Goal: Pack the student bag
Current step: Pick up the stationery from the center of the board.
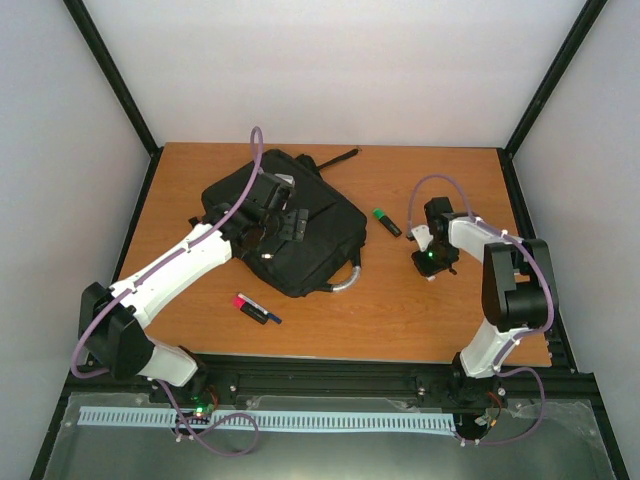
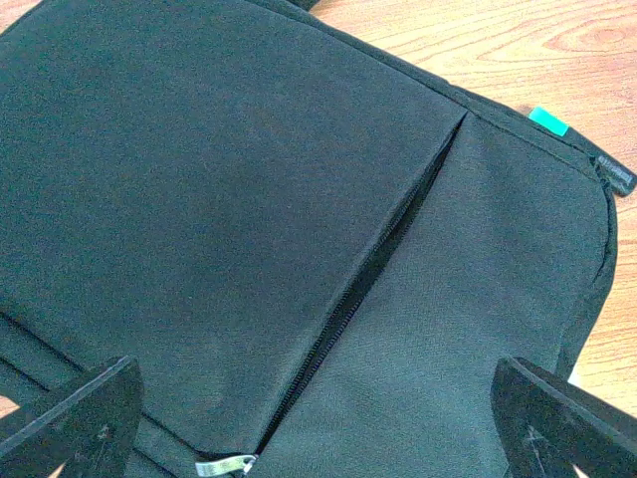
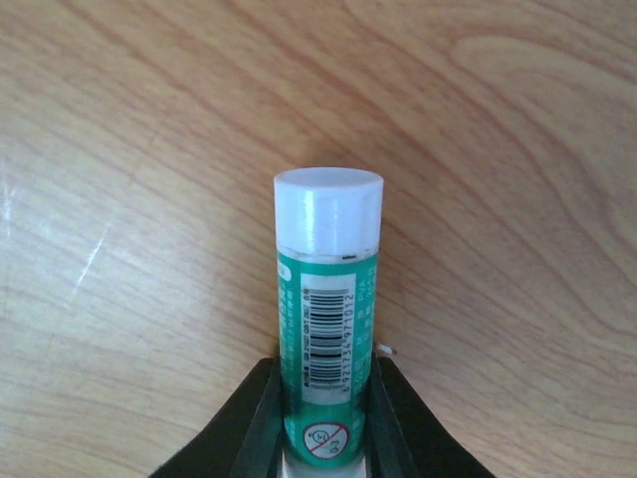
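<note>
The student bag (image 1: 300,235) is a large black fabric backpack lying flat on the left half of the wooden table. My left gripper (image 1: 285,225) hovers over its middle, open wide. In the left wrist view the bag (image 2: 249,179) fills the frame; its diagonal zip ends at a silver pull (image 2: 224,465), which lies between the spread fingers (image 2: 80,423) of the left gripper (image 2: 318,423). My right gripper (image 1: 424,245) is low over the table on the right. In the right wrist view it (image 3: 325,423) is shut on a green glue stick (image 3: 328,299) with a white cap.
A green highlighter (image 1: 386,221) lies between the bag and the right gripper. Two markers (image 1: 255,308), one red-capped, lie near the front left of the table. The bag's grey loop handle (image 1: 345,283) and a black strap (image 1: 335,158) stick out from it.
</note>
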Motion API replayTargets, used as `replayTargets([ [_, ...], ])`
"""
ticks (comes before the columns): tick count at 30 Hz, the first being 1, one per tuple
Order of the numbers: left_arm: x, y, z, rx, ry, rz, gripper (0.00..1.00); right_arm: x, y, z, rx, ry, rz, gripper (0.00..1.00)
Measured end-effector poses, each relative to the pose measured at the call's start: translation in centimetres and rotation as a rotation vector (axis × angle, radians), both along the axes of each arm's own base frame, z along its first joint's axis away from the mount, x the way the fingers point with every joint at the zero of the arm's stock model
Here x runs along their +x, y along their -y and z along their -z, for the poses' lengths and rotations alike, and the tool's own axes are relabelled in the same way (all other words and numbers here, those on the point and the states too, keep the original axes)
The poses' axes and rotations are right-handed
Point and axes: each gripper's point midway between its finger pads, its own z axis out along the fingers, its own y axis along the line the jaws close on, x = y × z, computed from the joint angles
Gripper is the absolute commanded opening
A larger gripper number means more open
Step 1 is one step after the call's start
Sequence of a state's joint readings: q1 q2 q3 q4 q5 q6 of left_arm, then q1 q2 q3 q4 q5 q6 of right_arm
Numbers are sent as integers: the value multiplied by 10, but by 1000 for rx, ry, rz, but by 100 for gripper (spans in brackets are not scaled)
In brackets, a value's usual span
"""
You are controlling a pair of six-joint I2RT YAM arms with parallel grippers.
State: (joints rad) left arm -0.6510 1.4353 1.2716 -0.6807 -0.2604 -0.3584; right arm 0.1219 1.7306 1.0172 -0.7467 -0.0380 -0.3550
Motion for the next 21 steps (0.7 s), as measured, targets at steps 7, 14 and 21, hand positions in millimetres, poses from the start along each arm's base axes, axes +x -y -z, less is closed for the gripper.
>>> replayTargets([
  [7,0,0,2,9,-3,6,100,-2,-6,-14,45,34,-4,8],
  [14,3,1,33,94,-69,36,100,-4,-35,-70,233,205,-68,5],
  [21,10,-9,52,222,-91,28,100,-16,-58,-103,382,316,-124,6],
])
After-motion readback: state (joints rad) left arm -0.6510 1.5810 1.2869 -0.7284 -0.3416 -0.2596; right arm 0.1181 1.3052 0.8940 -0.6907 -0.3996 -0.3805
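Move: The right hand already has the glue stick pinched near its base, on the table. From there the backpack's middle lies about 35 cm left, 14 cm ahead and 3 cm higher; its handle about 20 cm left, 1 cm back, and the green-capped highlighter 10 cm left, 14 cm ahead, both at about hand height. From the open left hand, the backpack's middle is 7 cm ahead, 2 cm left and 16 cm down, its zip pull 6 cm left, 2 cm back and 15 cm down. Keeping its pinch on the glue stick, the right hand lifts it straight off the table, about 10 cm up, and swings it some 6 cm left towards the backpack, the fingers tilting out to the left and forward by roughly 30 degrees. Meanwhile the left hand, fingers wide open, sinks about 5 cm towards the backpack's top and rolls slightly, left side rising. ##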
